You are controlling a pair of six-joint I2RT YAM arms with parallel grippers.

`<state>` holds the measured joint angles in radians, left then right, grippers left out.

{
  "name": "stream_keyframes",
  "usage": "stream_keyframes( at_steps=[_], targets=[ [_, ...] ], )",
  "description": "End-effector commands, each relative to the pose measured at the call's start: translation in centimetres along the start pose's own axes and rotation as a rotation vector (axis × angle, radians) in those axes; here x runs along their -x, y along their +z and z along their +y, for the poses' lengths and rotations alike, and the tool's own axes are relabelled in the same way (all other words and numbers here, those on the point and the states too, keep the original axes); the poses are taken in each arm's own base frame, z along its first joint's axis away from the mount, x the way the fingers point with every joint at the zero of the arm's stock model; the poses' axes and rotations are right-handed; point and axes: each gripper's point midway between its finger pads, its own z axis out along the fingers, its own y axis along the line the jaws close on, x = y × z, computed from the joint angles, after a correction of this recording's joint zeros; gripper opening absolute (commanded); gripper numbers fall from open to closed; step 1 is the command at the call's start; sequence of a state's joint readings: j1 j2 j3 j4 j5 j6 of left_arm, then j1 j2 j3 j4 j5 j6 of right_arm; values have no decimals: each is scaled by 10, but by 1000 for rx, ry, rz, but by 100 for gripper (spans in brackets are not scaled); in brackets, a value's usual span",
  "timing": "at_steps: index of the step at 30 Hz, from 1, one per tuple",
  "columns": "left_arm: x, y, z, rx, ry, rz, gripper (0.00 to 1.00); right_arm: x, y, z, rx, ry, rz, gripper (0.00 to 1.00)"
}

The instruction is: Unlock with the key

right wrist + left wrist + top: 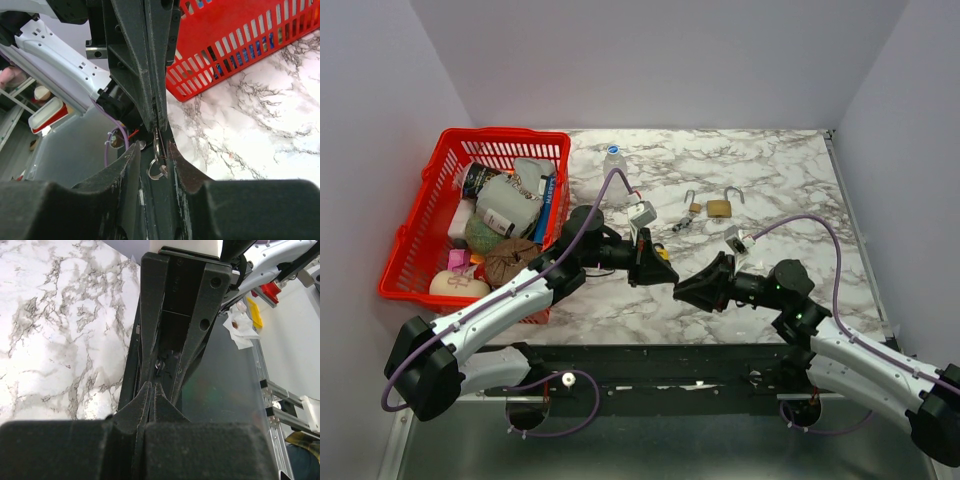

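My left gripper (667, 271) (151, 386) is shut on the key (157, 142), a thin silver blade held edge-on. A small key ring (156, 170) dangles from it. My right gripper (682, 289) (153, 146) meets the left one tip to tip above the table's near edge. Its jaws stand apart on either side of the key and ring, with a gap on each side. A brass padlock (719, 208) with a raised shackle lies on the marble table (790, 190), beyond both grippers. A smaller padlock (694, 205) lies just left of it.
A red basket (420, 235) full of assorted items stands at the left, close to my left arm. A clear bottle with a blue cap (613, 160) stands at the back. A small bunch of keys (682, 226) lies near the padlocks. White walls enclose the table.
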<state>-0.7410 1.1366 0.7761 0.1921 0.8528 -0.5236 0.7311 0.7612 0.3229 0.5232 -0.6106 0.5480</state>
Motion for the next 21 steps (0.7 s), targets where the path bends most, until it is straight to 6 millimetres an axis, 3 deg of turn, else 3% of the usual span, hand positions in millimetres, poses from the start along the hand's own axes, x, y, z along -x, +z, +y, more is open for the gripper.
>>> stream_keyframes(
  at_steps=[1, 7, 14, 17, 18, 20, 21],
  targets=[
    [21, -4, -7, 11, 73, -56, 0, -4, 0, 3, 25, -2, 23, 34],
    [22, -4, -5, 19, 71, -60, 0, -4, 0, 2, 21, -1, 22, 29],
    [20, -4, -5, 12, 71, -50, 0, 0, 0, 2, 14, -3, -1, 6],
    [19, -4, -3, 24, 69, -47, 0, 1, 0, -2, -3, 6, -16, 1],
    [21, -4, 0, 44, 69, -53, 7, -1, 0, -4, -14, 21, -16, 1],
    [20, -5, 10, 96, 61, -51, 33, 1, -1, -15, -77, 51, -40, 1],
    [25, -5, 21, 165, 60, -74, 62, 1, -2, -18, -97, 58, -53, 1]
  ],
)
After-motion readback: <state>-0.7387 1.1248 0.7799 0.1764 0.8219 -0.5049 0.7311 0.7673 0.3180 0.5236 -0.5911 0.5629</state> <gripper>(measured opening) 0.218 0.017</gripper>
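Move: The key is held between the shut left fingertips and sticks out about 2 cm to that hand's right. From the right hand it lies some 2 cm to the left, level, between its part-open fingers. From the right hand, on the table about 18 cm below, the yellow padlock is about 8 cm ahead and 3 cm left. The small brass padlock is about 18 cm ahead and 4 cm right. Staying in place, the right fingers shut from about a third open onto the key; the left then part slightly. ##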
